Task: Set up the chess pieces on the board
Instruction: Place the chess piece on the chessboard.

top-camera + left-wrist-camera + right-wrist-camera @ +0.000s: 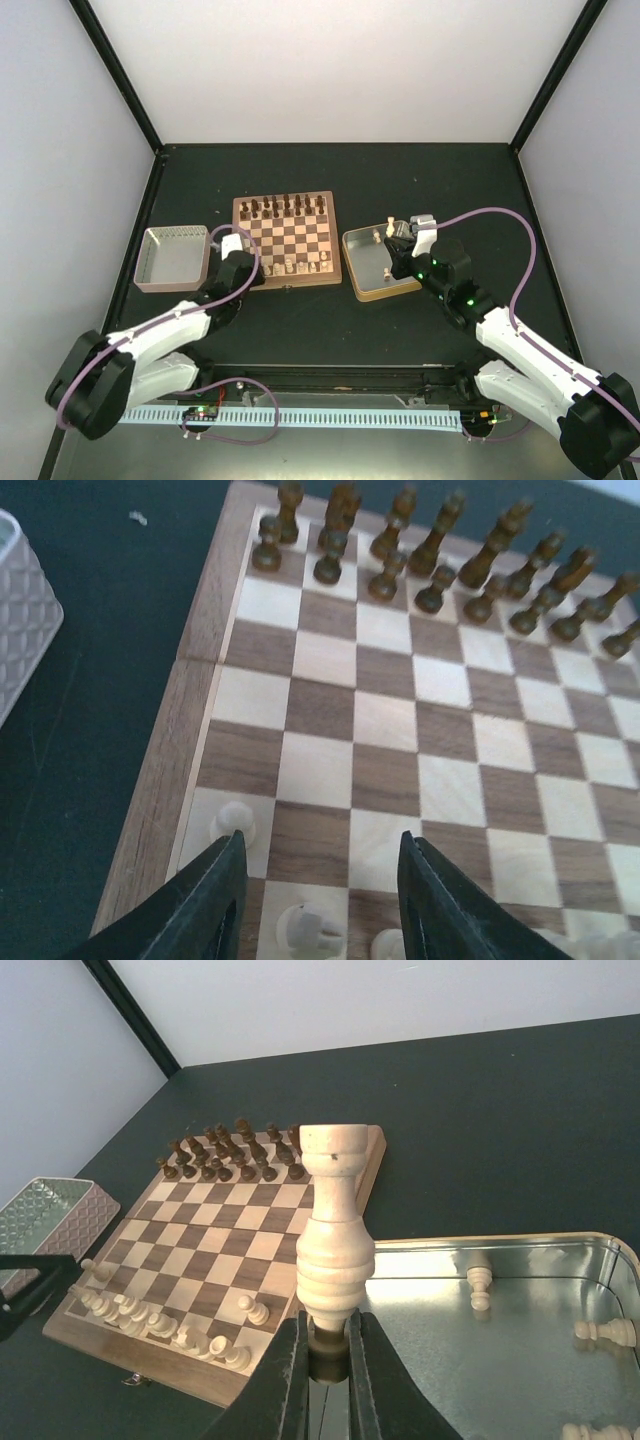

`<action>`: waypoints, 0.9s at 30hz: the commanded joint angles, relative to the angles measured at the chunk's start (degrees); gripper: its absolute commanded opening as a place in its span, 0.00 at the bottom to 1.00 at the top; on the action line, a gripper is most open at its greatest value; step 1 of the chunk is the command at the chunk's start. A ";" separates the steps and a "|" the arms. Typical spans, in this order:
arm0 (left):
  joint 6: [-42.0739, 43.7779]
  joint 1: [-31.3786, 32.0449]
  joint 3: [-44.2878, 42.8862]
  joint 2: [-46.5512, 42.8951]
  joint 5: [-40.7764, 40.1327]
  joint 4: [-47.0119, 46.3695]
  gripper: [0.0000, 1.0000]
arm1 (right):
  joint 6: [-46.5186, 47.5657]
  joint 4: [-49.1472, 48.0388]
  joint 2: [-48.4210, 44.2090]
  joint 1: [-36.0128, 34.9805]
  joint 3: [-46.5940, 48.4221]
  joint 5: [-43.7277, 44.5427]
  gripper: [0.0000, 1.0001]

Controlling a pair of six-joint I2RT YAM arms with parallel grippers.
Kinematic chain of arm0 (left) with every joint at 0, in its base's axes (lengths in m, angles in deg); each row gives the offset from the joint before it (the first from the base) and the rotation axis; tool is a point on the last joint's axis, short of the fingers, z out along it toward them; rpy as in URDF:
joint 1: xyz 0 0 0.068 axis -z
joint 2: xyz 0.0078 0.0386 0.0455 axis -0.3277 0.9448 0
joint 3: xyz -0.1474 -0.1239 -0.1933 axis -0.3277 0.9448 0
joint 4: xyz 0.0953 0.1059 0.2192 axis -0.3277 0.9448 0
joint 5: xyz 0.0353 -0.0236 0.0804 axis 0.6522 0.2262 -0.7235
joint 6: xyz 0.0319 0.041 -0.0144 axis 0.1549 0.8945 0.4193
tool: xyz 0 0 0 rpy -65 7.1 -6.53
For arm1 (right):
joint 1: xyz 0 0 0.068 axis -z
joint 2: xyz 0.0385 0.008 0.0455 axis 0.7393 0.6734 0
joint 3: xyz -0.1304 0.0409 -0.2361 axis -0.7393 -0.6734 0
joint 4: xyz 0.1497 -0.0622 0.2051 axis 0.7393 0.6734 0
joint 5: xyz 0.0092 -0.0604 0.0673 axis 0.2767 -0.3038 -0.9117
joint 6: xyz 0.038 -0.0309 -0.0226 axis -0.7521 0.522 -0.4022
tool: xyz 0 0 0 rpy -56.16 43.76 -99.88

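The board [288, 240] lies mid-table, dark chessmen [430, 550] lined along its far rows. Pale chess pieces [150, 1320] stand along its near rows, one pawn [252, 1309] further right. My left gripper [320, 840] hovers open over the board's near left corner with nothing between its fingers; a pale pawn [232, 823] stands just beside the left fingertip and another pale piece [308, 927] lower down. My right gripper [328, 1335] is shut on the base of a pale rook [335, 1220], held upright above the tin's far rim. In the top view the left gripper [250, 265] and right gripper [395, 240] flank the board.
A gold-rimmed metal tin [500, 1360] right of the board holds loose pale pieces [481, 1285], [605, 1332]. A white patterned tray [173, 258] sits left of the board, close to my left arm. Dark tabletop surrounds them, with walls on three sides.
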 commanded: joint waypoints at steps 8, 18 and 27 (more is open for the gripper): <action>-2.77 -0.89 -7.35 -18.01 2.51 14.52 0.59 | 2.35 0.20 -0.92 0.31 1.72 -2.01 0.07; 4.00 -1.02 -13.16 -20.10 35.64 3.51 0.94 | 11.71 -1.21 4.02 0.31 4.45 -14.86 0.07; -0.35 -0.98 -21.99 -5.59 65.20 -6.47 0.99 | 14.90 -4.64 4.51 0.28 4.00 -23.14 0.07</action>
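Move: The white chess piece held upright in the right fingers is about 27 cm to the right of the left hand, roughly level with it in reach and some 13 cm higher. Just under the left hand, about 3 cm down, stands the white knight; the chessboard's middle is some 8 cm ahead and 6 cm right. The metal tin is about 3 cm ahead and 27 cm right. From the right hand, the left gripper is about 27 cm left and 11 cm lower. Raise the emptied left gripper clear of the white pieces, nearly straight up at first, then swing right over the board towards the held piece, rising some 18 cm in all, while opening the fingers wide. Turn that wrist about 45 degrees clockwise and level its fingertips. Meanwhile bring the right hand about 5 cm left to meet it, turning counter-clockwise and keeping its grip on the piece's base. ##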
